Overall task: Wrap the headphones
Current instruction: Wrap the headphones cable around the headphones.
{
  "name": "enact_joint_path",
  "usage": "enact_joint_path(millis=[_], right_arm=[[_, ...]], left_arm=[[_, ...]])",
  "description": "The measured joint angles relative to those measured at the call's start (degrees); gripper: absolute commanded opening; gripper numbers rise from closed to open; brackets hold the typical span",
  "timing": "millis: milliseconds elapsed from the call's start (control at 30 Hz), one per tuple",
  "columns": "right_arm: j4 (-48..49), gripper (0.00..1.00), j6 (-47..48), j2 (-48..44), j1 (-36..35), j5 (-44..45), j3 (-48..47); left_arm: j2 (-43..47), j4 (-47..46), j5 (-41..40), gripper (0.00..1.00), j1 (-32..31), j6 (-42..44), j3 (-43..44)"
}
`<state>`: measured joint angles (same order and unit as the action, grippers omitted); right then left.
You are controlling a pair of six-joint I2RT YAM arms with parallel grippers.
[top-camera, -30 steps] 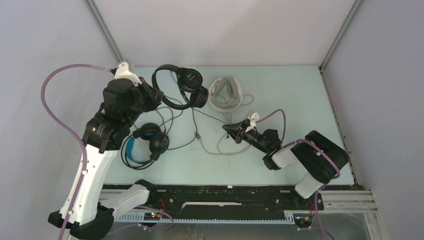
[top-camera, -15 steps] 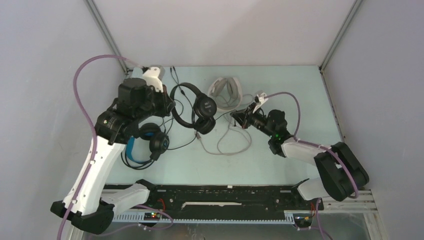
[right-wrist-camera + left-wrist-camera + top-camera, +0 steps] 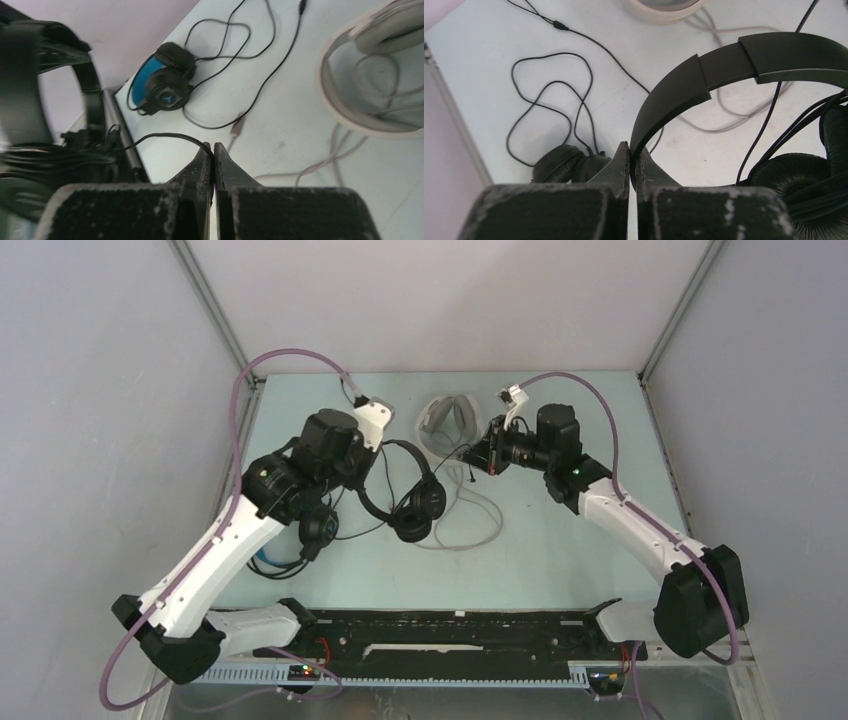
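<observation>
My left gripper (image 3: 368, 478) (image 3: 634, 151) is shut on the headband (image 3: 704, 75) of the all-black headphones (image 3: 408, 495), which hang near the table's middle with their ear cups (image 3: 796, 175) low. My right gripper (image 3: 480, 458) (image 3: 213, 150) is shut on their thin black cable (image 3: 170, 136), which runs left toward the blurred black headphones (image 3: 30, 100). The white-grey headphones (image 3: 445, 425) (image 3: 350, 105) lie at the back, beside the right gripper. The black headphones with the blue headband (image 3: 312, 530) (image 3: 162, 85) lie on the table, partly under my left arm.
The white headphones' grey cable (image 3: 470, 525) lies looped at centre. Another thin black cable (image 3: 549, 95) curls on the table near the blue pair. Grey walls close in the left, back and right. A black rail (image 3: 450, 625) runs along the near edge.
My left arm has swung right, carrying the all-black headphones from the back left to the middle. The right gripper has moved up and back with the cable, toward the white-grey headphones.
</observation>
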<state>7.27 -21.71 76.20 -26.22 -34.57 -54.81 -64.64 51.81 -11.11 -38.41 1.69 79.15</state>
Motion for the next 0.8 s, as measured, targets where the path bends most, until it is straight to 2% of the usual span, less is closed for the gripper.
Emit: enact_joint_path(millis=[267, 600, 800], right_arm=[[-9.88, 0.00, -6.40, -1.20, -0.09, -6.97, -3.96], [-8.94, 0.00, -13.75, -2.08, -5.77, -10.19, -6.25], [-8.92, 0.00, -15.34, -0.76, -9.84, -8.48, -8.61]], left_arm=[[-3.76, -0.17, -10.23, 0.00, -3.67, 4.87, -1.62], [-6.38, -0.66, -17.35, 0.00, -4.61, 4.07, -1.62], [-8.26, -0.46, -20.28, 0.00, -4.72, -0.61, -1.57]])
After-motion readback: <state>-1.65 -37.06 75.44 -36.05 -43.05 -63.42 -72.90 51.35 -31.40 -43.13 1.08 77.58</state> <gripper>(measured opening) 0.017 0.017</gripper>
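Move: Back and to the left of the right hand, about 9 cm each way and roughly 3 cm lower, hang the earcups of the held black headphones; from the left hand, which grips the headband, they lie some 14 cm right, 4 cm back and 4 cm lower. On the table about 24 cm below the right hand are a USB plug, some 9 cm ahead and 17 cm left, and the white headphones, 30 cm ahead and 3 cm left. Drawing the pinched cable in from the far side of the earcups, the right hand sweeps back about 9 cm, bearing left and rising some 5 cm each, and turns counter-clockwise while tipping down. The left hand keeps its grip on the headband, sinks and eases forward about 3 cm each, and rolls some 15 degrees so the earcup side drops. ##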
